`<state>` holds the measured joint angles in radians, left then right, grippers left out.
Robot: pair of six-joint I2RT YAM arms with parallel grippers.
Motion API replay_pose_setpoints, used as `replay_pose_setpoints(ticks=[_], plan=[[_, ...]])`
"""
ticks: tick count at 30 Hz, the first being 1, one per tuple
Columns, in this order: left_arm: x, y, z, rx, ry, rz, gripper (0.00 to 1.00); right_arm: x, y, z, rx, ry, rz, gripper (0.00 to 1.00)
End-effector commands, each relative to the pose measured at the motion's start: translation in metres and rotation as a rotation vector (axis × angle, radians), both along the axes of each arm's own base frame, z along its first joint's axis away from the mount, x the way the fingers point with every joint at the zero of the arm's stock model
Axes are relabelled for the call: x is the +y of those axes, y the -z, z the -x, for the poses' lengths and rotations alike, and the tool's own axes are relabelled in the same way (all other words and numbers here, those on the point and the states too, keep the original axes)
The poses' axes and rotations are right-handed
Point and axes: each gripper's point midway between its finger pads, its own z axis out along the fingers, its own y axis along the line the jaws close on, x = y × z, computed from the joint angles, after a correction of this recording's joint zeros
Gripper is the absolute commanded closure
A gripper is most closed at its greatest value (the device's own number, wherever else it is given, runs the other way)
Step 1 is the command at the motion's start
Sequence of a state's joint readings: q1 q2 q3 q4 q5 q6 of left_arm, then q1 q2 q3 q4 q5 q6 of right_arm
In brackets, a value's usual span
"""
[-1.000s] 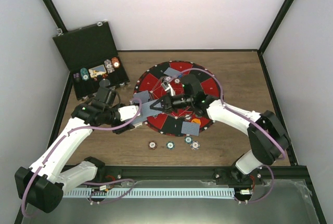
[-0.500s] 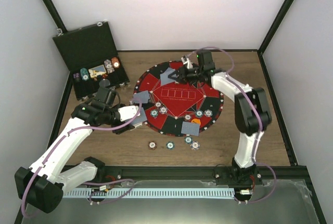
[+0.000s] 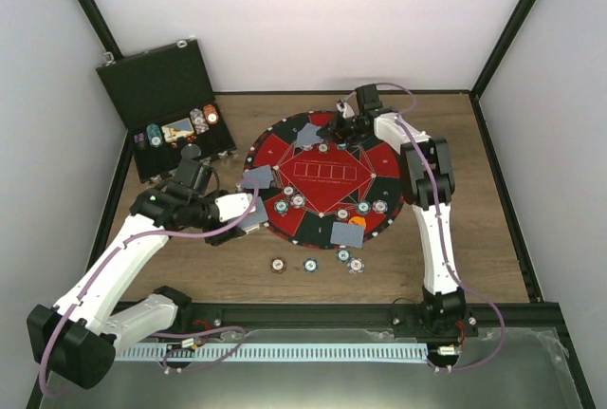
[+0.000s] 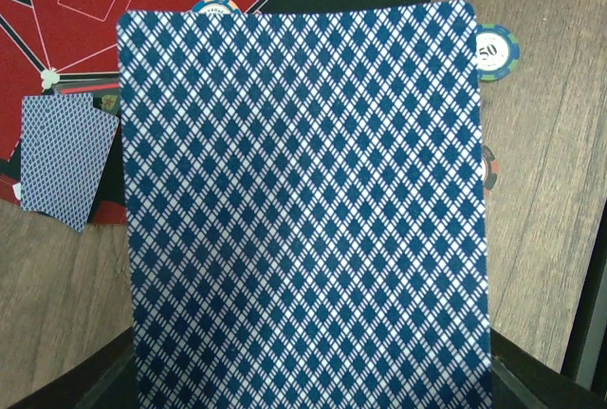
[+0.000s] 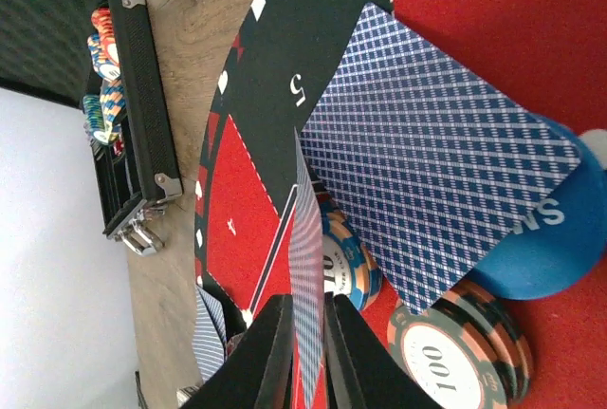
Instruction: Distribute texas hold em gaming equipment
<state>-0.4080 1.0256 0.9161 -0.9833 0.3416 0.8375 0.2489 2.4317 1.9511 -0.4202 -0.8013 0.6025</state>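
Note:
My left gripper (image 3: 241, 212) hovers at the mat's left edge, shut on blue-diamond-backed playing cards (image 4: 303, 210) that fill the left wrist view and hide its fingers. My right gripper (image 5: 305, 312) reaches over the mat's far rim (image 3: 334, 130), shut on one playing card (image 5: 305, 238) held on edge. Below it lie another card (image 5: 427, 200), a blue marker disc (image 5: 541, 238), a brown 100 chip (image 5: 455, 362) and a blue 10 chip (image 5: 349, 262). Several more chips (image 3: 297, 201) and cards (image 3: 347, 231) lie on the mat.
The round red-and-black mat (image 3: 327, 167) fills the table's middle. The open black case (image 3: 166, 96) with chips stands at the back left. Several chips (image 3: 310, 264) lie on the wood in front of the mat. A 50 chip (image 4: 494, 51) lies near the held cards.
My right arm has swung from the mat's middle to its far rim, carrying a card. The left arm and its cards have not moved.

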Motion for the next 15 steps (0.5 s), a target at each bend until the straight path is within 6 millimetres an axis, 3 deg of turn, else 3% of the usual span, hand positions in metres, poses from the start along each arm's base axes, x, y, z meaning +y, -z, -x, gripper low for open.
replay_pose_setpoints(ticks=[1,3,6,9,12,15], plan=[[-0.002,-0.010,-0.001,-0.018,0.005,0.021,0.83,-0.013,-0.021,-0.016,-0.058,0.027,0.040,0.86],[-0.003,-0.010,0.000,-0.014,0.005,0.024,0.83,-0.018,-0.022,-0.018,-0.067,0.033,0.069,0.72],[-0.003,-0.010,0.000,-0.013,0.001,0.029,0.83,-0.031,-0.029,-0.020,-0.089,0.063,0.128,0.66],[-0.003,-0.011,0.000,-0.013,-0.001,0.032,0.83,-0.041,-0.049,-0.019,-0.131,0.087,0.161,0.60],[-0.004,-0.012,0.000,-0.016,-0.001,0.034,0.83,-0.042,-0.076,-0.003,-0.165,0.085,0.144,0.57],[-0.004,-0.013,-0.002,-0.020,-0.006,0.038,0.83,-0.028,-0.098,0.031,-0.199,0.056,0.100,0.45]])
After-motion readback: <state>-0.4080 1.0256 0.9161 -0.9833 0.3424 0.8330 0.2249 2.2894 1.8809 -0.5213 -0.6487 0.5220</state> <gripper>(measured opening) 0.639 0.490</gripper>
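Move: The right gripper holds a card out ahead of its tips; the card's spot on the mat lies about 9 cm to the hand's left, level with it fore and aft, some 4 cm below. The card already lying there is about 5 cm left and 1 cm ahead; the orange chips are 3 cm left and 4 cm back, the striped chip 7 cm left and 3 cm back. From the left hand the spot is roughly 24 cm ahead, 14 cm right, 12 cm below. Open the right fingers from nearly shut to about half wide, letting go of the card just left of the one already lying there. As they part, draw the right gripper back to the right about 3.5 cm, away from the card, and lift it some 2.5 cm, mostly at the end, its left-pointing fingers dipping a little further. Keep the left gripper still on the deck. ##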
